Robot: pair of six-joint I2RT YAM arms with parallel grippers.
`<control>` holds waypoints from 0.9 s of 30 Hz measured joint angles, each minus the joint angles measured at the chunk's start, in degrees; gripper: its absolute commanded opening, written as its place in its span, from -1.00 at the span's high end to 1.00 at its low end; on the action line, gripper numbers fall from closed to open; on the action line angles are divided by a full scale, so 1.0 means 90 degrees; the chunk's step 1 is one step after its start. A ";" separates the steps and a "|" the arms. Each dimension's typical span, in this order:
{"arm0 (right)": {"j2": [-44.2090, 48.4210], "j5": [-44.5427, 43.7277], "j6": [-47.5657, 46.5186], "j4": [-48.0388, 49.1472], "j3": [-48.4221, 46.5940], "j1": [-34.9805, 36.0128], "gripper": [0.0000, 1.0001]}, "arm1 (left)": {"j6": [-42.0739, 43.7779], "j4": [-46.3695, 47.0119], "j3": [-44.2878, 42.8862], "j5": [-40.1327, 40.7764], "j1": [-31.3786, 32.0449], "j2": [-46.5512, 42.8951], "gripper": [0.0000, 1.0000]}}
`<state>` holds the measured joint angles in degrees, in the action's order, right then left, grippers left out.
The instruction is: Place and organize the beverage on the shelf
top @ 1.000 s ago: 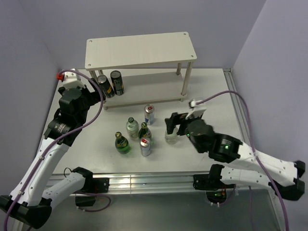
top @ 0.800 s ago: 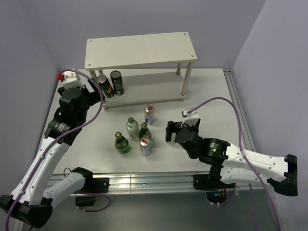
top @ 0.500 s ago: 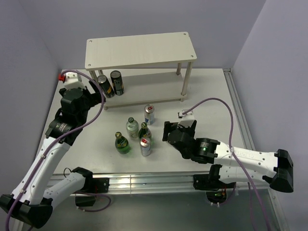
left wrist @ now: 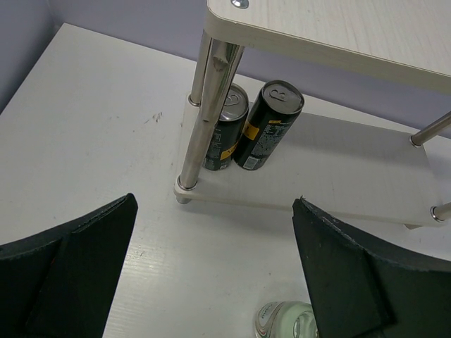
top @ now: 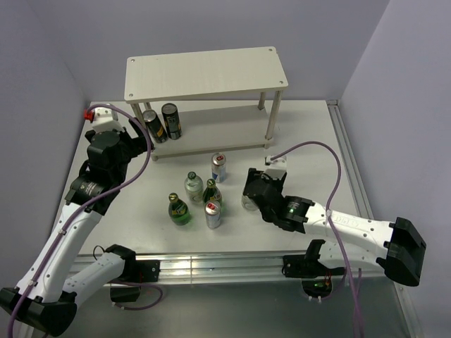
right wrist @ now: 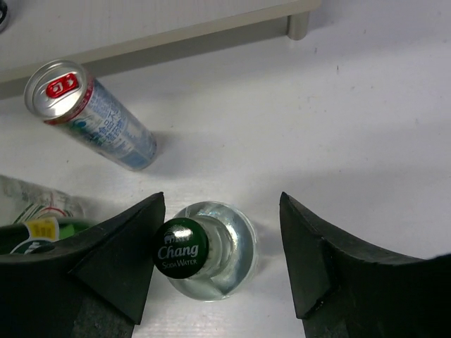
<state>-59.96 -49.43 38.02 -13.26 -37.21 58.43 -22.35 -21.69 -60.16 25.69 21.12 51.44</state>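
My right gripper (right wrist: pixel 222 260) stands open around a clear glass bottle (right wrist: pixel 215 257) with a green cap (right wrist: pixel 181 248). The left finger is at the cap, and a gap shows on the right side. From above, this bottle (top: pixel 248 202) stands right of the other drinks: a silver-blue can (top: pixel 219 167), a clear bottle (top: pixel 194 184), two green bottles (top: pixel 211 191) (top: pixel 178 209) and a second can (top: pixel 213 215). The pale wood shelf (top: pixel 204 72) stands behind them. My left gripper (left wrist: pixel 215 267) hangs wide open and empty by the shelf's left front leg (left wrist: pixel 201 120).
Two dark cans (left wrist: pixel 268 127) (left wrist: pixel 225 130) stand on the shelf's lower board at its left end. In the right wrist view a silver-blue can (right wrist: pixel 91 116) stands just left of the gripped-around bottle. A shelf leg (right wrist: pixel 299 24) is behind it. Walls close in left and right.
My right arm has stretched low along the table, and its jaws have narrowed around the clear bottle. The left arm has not moved.
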 measured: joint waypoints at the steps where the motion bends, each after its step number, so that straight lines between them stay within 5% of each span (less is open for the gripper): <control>1: 0.0000 0.0034 0.0000 0.0056 0.0027 -0.0078 -0.38 | 0.0000 0.0000 0.0000 0.0000 0.0000 0.0000 -0.99; 13: -0.0296 0.0442 0.0002 0.0369 0.0124 -0.0408 -0.22 | 0.0000 -0.0002 0.0005 0.0010 -0.0007 -0.0051 -0.99; 21: -0.0716 0.0289 -0.0175 0.0741 -0.0078 -0.0454 0.91 | 0.0000 -0.0002 0.0005 0.0012 -0.0007 -0.0075 -0.99; 27: -0.1010 0.0291 -0.0238 0.0529 -0.0401 -0.0452 1.00 | 0.0000 -0.0002 0.0005 0.0032 -0.0017 -0.0085 -0.99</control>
<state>-69.06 -46.81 35.88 -8.49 -40.82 54.37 -22.35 -21.71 -60.12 25.98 20.97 50.68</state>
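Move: The Chang soda bottle stands nearly between the right hand's open fingers, its middle about 3 cm ahead, 1 cm left and 6 cm below. The blue-silver can is some 11 cm ahead and 12 cm left of that hand; the dark green bottle is 14 cm left and 2 cm ahead. From the left hand, the soda bottle lies about 33 cm right, 4 cm back and well below. The right hand eases about 3 cm forward onto the soda bottle, fingers closing to pinch its neck. ##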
